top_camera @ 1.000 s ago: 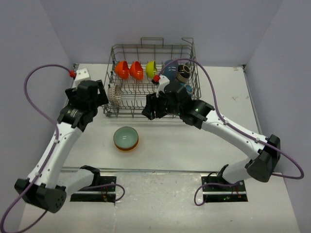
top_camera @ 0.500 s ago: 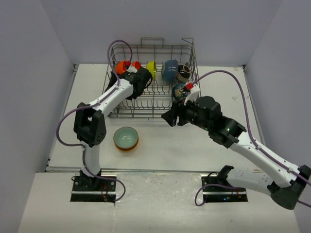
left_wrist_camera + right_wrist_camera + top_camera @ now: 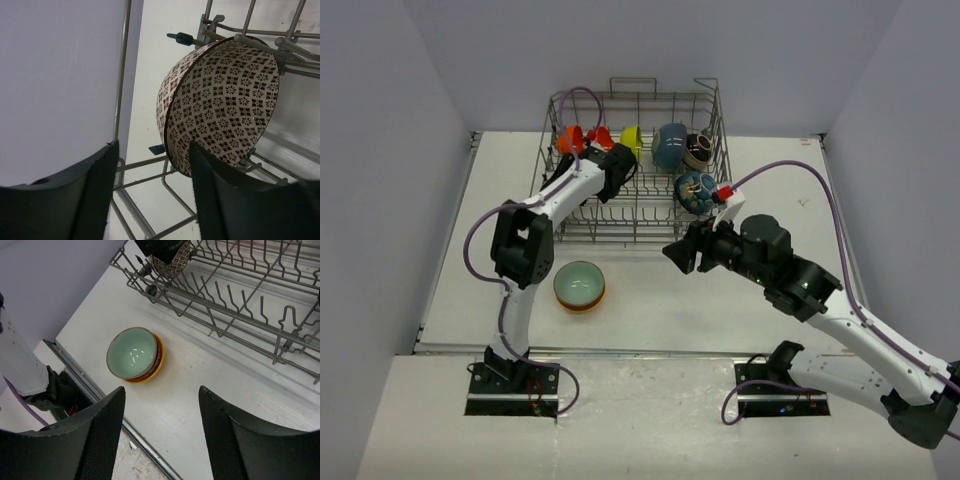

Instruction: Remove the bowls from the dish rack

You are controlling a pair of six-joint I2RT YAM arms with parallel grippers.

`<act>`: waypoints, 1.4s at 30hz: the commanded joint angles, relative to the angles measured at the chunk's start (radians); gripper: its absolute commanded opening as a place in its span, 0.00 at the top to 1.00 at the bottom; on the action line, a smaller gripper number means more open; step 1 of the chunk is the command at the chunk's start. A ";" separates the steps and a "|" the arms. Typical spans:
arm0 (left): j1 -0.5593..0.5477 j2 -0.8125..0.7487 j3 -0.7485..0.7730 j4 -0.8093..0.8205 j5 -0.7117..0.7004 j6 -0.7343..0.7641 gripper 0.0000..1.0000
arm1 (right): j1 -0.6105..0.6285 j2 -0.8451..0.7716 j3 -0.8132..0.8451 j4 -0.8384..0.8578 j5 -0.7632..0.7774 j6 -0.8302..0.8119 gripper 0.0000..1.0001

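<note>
The grey wire dish rack stands at the back of the table. On its far side are orange, red, yellow-green, blue and black-and-cream bowls, with a dark teal patterned bowl nearer. My left arm reaches into the rack's left end. My left gripper is open astride the rim of a cream, brown-patterned bowl standing on edge. One finger is inside it and the other stands clear. My right gripper hangs open and empty over the table before the rack.
A mint bowl tops a stack of red and yellow bowls on the table in front of the rack's left end. Pale grey walls close in on three sides. A metal strip runs along the table's near edge.
My left arm swung from outside the rack into its left end, and its jaws narrowed around the patterned bowl's rim. My right arm moved to the right along the rack's front.
</note>
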 commanded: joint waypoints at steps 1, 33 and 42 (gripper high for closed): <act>0.026 0.022 0.035 0.002 -0.054 0.014 0.46 | -0.002 -0.030 -0.001 0.034 -0.026 -0.024 0.38; -0.003 0.057 0.046 0.058 -0.262 0.116 1.00 | -0.002 -0.021 -0.020 0.080 -0.103 -0.047 0.38; -0.030 0.000 -0.014 0.295 -0.379 0.403 1.00 | -0.002 -0.035 -0.026 0.085 -0.104 -0.051 0.38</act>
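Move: The patterned bowl stands on edge in the rack's near row, its middle about 1 cm ahead of the left hand, 3 cm to its right and some 5 cm below. The nearer orange bowl is roughly 13 cm farther out than that bowl and 4 cm to its right. The green bowl on the stack sits about 20 cm back from the left hand and 10 cm right, 10 cm lower. From the right hand, the patterned bowl is around 21 cm ahead, 31 cm left and 18 cm below. Down some 2.5 cm, easing forward and a little left, the left hand brings its half-open fingers over the upper rim of the patterned bowl and closes them almost shut, pinching the thin wall with one finger inside and one outside. Keeping that pinch, it rises roughly 3 cm while the left-pointing fingers tip upward by about 10 degrees. ##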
